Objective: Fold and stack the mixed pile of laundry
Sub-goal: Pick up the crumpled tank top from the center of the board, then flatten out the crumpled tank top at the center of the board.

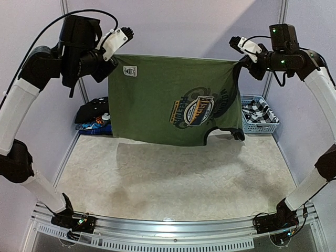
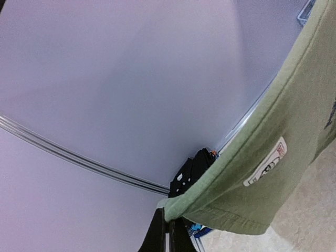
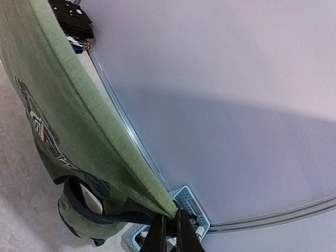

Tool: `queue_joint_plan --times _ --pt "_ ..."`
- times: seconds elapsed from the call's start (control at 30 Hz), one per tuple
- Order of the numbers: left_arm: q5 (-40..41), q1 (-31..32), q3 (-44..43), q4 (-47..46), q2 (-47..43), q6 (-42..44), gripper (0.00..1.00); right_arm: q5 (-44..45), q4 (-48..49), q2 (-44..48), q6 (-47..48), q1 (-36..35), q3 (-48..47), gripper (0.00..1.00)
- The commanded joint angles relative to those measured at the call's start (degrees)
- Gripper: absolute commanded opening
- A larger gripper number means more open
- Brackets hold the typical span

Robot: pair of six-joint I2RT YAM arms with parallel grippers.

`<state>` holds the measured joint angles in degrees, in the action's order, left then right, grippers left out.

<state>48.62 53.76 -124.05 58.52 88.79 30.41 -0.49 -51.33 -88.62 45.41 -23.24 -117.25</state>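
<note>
An olive-green T-shirt (image 1: 157, 105) with a round blue-yellow logo hangs spread wide in the air above the table, sideways, its dark-trimmed neck at the lower right. My left gripper (image 1: 108, 64) is shut on its upper left corner. In the left wrist view the fingertips (image 2: 169, 223) pinch the hem of the T-shirt (image 2: 273, 131). My right gripper (image 1: 244, 63) is shut on the upper right corner; the right wrist view shows it (image 3: 170, 219) clamping the T-shirt (image 3: 63, 105). The rest of the laundry pile (image 1: 94, 118), black, blue and orange-print pieces, lies at the back left.
A light-blue lattice basket (image 1: 261, 127) stands at the back right with a black-white check piece (image 1: 257, 109) in it. Pale walls close the back and sides. The beige table top (image 1: 173, 178) spreads below the hanging shirt.
</note>
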Motion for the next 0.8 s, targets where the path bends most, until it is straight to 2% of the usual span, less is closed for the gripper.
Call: queue_joint_plan --times 0.0,0.17,0.27,0.43,0.53,0.7,0.77 --pt "6.5 6.5 -0.8 -6.0 -2.9 6.8 0.0 -4.2 -5.0 5.5 2.1 0.3 -2.0 0.0" --pt "16.5 16.3 2.0 -15.2 -6.2 16.1 0.0 -11.2 -9.5 11.6 2.5 0.1 -3.3 0.0" --pt "23.0 23.5 3.6 -24.4 -7.0 26.3 0.0 -17.1 -13.8 14.6 3.8 0.0 -5.5 0.0" --pt "31.7 35.6 8.0 -52.7 -6.4 54.3 0.0 -22.5 -19.7 19.1 5.9 0.0 -9.7 0.0" --pt "33.9 39.2 7.8 -66.0 -5.1 64.1 0.0 -24.4 -21.4 21.0 6.6 0.0 -11.2 0.0" --pt "32.6 38.9 10.2 -69.9 -7.2 63.3 0.0 -26.2 -22.5 21.5 7.8 0.0 -10.0 0.0" --pt "31.1 35.8 12.1 -64.2 -9.3 57.2 0.0 -25.7 -20.9 20.6 8.3 0.0 -7.1 0.0"
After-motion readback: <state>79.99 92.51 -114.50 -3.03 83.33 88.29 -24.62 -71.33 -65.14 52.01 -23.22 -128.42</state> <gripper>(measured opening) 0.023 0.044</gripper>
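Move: The tank top already hangs between both closed grippers, its middle about 19 cm right of, 4 cm ahead of and 18 cm below the left hand. From the right hand it is about 19 cm left, 4 cm back and 15 cm down. The folded stack lies some 21 cm ahead, 24 cm left and 43 cm below the left hand; the blue basket lies about 13 cm ahead, 24 cm right and 41 cm below the right hand. Keep both grippers shut on the tank top's upper corners and swing it back towards the bases while lifting: the left some 15 cm back and 12 cm up, drifting right, the right faster, about 24 cm back and 11 cm up, to come level with it. Tip both hands' fingers upward, turning the left slightly clockwise and the right about 25 degrees counter-clockwise, and ease to a stop. ##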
